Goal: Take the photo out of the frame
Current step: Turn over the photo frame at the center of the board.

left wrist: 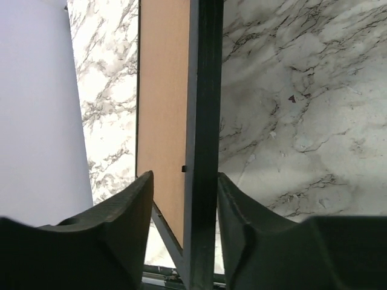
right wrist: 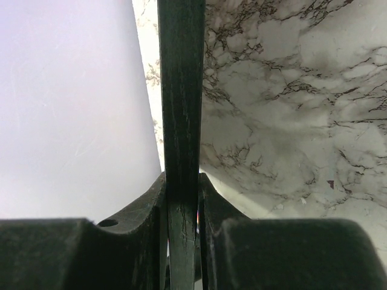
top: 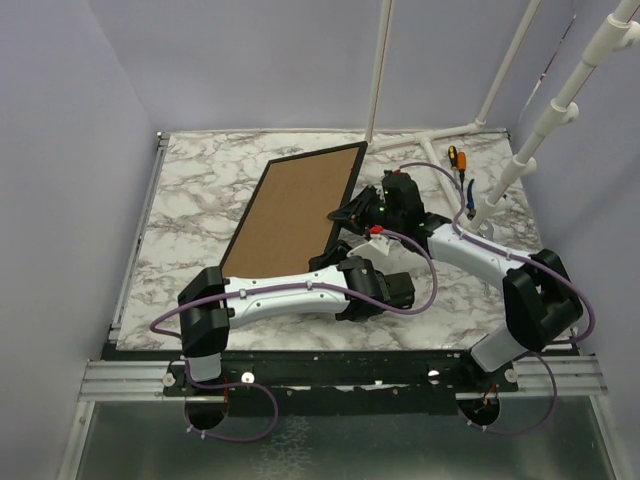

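The frame point(top: 295, 205) is held tilted above the marble table point(top: 190, 200), its brown fibreboard back point(left wrist: 162, 90) facing up and its thin black border all round. My right gripper point(top: 362, 212) is shut on the frame's right edge; in the right wrist view both fingers press the black border point(right wrist: 180, 72) at the gripper point(right wrist: 181, 178). My left gripper point(top: 350, 268) straddles the border point(left wrist: 205, 90) near the frame's lower corner. At that gripper point(left wrist: 184, 178) the right finger point(left wrist: 242, 217) lies against the border, while the left finger point(left wrist: 130, 211) stands apart from it. The photo is hidden.
Tools with an orange handle point(top: 455, 157) and a blue handle point(top: 467, 195) lie at the back right, beside white pipe stands point(top: 540, 130). Purple walls close in the left, back and right sides. A metal rail point(top: 330, 375) runs along the near edge.
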`<state>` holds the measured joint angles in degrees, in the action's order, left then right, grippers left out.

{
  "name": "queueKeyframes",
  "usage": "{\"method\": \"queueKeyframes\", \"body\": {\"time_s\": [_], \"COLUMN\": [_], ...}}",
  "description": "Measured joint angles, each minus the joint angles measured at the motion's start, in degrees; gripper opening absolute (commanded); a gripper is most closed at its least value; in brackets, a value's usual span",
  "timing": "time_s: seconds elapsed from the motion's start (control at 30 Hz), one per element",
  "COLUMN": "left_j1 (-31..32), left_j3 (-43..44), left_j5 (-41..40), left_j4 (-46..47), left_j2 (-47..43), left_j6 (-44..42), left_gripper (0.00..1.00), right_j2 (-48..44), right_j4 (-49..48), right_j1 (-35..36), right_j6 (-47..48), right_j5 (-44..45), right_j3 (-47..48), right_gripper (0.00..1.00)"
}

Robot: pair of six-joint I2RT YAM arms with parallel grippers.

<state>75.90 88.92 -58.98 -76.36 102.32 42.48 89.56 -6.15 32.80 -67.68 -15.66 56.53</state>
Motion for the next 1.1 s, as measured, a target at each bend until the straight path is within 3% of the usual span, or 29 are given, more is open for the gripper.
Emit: {"method": "queueKeyframes", "body": {"time_s": [0.13, 0.27, 0.4, 0.47, 0.63, 0.77, 1.1], "left_j1": [0.6, 1.0, 1.5, 1.8, 2.1, 1.9, 1.3], "left_j3": [0.6, 1.5, 3.3, 4.5, 6.9, 10.4, 22.8], "left_j5": [-0.6, -0.7, -1.0, -1.3, -1.9, -1.9, -2.1], "left_j4": [-0.6, -1.0, -1.7, -2.4, -3.8, -4.8, -3.4], "left_j2": [0.0, 0.0, 0.0, 0.0, 0.0, 0.0, -1.6], "left_j6": [0.8, 1.2, 1.4, 1.1, 0.7, 0.1, -3.7], "left_gripper": [0.37, 0.18, 0.09, 0.07, 0.00, 0.00, 0.00], "right_j2": [-0.7, -1.1, -2.4, -3.2, -5.3, -8.9, -21.9], "right_j4": [2.6, 5.2, 8.4, 10.0, 11.4, 11.8, 14.1], "right_j1": [0.2, 0.2, 0.3, 0.4, 0.5, 0.1, -0.2], "right_j6": [0.9, 1.7, 2.9, 3.5, 7.2, 10.9, 20.6], "right_j5": [0.7, 1.6, 3.3, 4.1, 5.9, 8.7, 22.9], "right_j3": [1.4, 3.2, 5.1, 5.9, 8.2, 10.1, 9.7], "right_gripper": [0.21, 0.21, 0.24, 0.32, 0.67, 0.82, 0.86]}}
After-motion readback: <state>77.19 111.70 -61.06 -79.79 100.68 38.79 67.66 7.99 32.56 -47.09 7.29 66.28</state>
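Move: Between the left hand's half-closed fingers runs the photo frame's raised right edge, about 1 cm below the hand point; the right hand already grips that edge farther out. The frame's middle lies roughly 8 cm ahead, 8 cm left and 5 cm below the left hand, and from the right hand level, 11 cm left and 5 cm below. Its far right corner stands some 14 cm ahead and 5 cm right of the right hand, at about its height. Pinching the frame's right edge, the left hand shuts its fingers and lifts about 11 cm, slowly then quickly, drifting to the right and rolling its left side down some 15 degrees. The right hand keeps its hold for the first few centimetres of lift, then opens wide, lets go and pulls up and away to the right, its fingers tipping upward and the wrist turning clockwise. ##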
